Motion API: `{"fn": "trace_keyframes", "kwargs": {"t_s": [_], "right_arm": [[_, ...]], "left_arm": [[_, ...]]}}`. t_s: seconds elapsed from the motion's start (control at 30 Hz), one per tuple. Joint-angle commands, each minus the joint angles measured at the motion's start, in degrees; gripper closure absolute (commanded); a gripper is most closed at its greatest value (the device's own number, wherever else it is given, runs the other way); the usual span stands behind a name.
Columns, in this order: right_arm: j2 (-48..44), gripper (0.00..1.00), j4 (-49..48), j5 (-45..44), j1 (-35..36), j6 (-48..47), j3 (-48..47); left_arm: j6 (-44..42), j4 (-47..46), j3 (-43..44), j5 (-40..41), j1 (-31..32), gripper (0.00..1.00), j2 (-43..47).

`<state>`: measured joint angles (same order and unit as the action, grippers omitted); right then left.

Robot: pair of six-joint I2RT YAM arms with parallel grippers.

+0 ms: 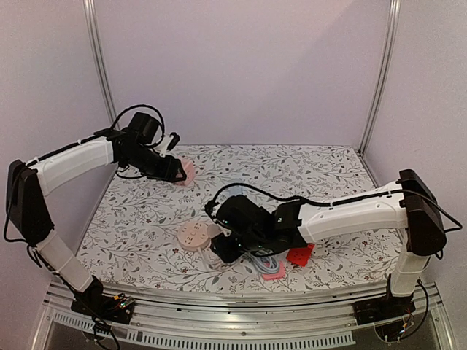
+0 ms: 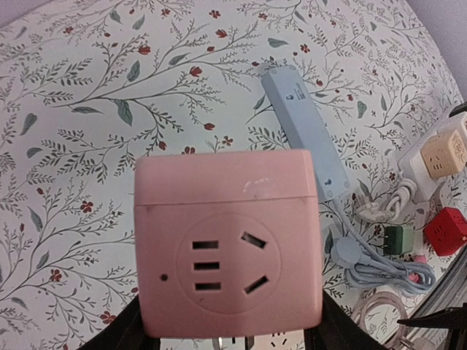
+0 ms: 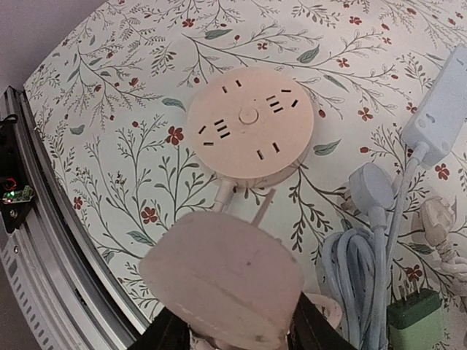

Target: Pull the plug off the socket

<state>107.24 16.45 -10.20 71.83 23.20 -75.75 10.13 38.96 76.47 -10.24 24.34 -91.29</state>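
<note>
A round pale pink socket (image 3: 249,127) lies flat on the flowered cloth, seen in the top view near the front centre (image 1: 193,237). Just below it, a pale pink plug (image 3: 222,281) sits blurred and apart from the socket, between the fingers of my right gripper (image 3: 233,328), which stand open beside it. In the top view that gripper (image 1: 219,244) hovers right of the round socket. At the back left, my left gripper (image 1: 175,171) is shut on a pink cube socket (image 2: 228,240), which fills the left wrist view, its fingers (image 2: 124,328) pressed against the cube's sides.
A light blue power strip (image 2: 303,127) with a coiled blue cable (image 3: 357,255) lies to the right. Near it are a red cube (image 1: 299,254), a green plug (image 3: 416,310) and a beige cube adapter (image 2: 444,153). A metal rail (image 1: 219,299) runs along the front edge.
</note>
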Motion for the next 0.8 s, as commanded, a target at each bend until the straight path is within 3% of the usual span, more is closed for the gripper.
{"fn": "trace_keyframes", "kwargs": {"t_s": [0.0, 0.2, 0.27, 0.5, 0.77], "right_arm": [[-1.08, 0.47, -1.21, -3.85, -0.2, -0.46, 0.74], [-8.3, 0.16, -6.33, -9.11, -0.2, -2.3, 6.24], [-10.82, 0.12, -7.05, -11.14, -0.33, -3.05, 7.44], [-18.62, 0.02, -8.37, -13.13, -3.28, -4.88, 11.87], [-27.55, 0.01, -10.42, -11.21, -10.22, -3.08, 20.51]], "left_arm": [[-0.2, -0.72, 0.78, 0.04, 1.68, 0.94, -1.05], [0.0, -1.39, 1.15, 0.68, 3.91, 0.94, -2.69], [0.63, -1.45, 1.88, 0.71, 4.69, 0.94, -3.75], [5.23, -4.02, 3.66, 4.51, 7.65, 0.93, -6.87], [12.22, -9.62, 7.02, 7.57, 9.15, 0.93, -14.8]]}}
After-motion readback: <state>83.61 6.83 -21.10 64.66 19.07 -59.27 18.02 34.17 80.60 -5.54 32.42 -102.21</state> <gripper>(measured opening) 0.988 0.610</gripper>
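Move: The right hand's half-open fingers still surround the pale plug, low over the table; it sits about 2 cm left of and 2 cm below the hand point. The round socket lies roughly 8 cm left and 6 cm ahead of this hand, the blue plug some 7 cm ahead and 3 cm right, the green plug about 12 cm right and 3 cm ahead. From the left hand, the pale plug is about 19 cm back, 9 cm right and 9 cm below. Right fingers open wide, freeing the plug, then rise rightward about 10 cm; left hand brings the cube right. ##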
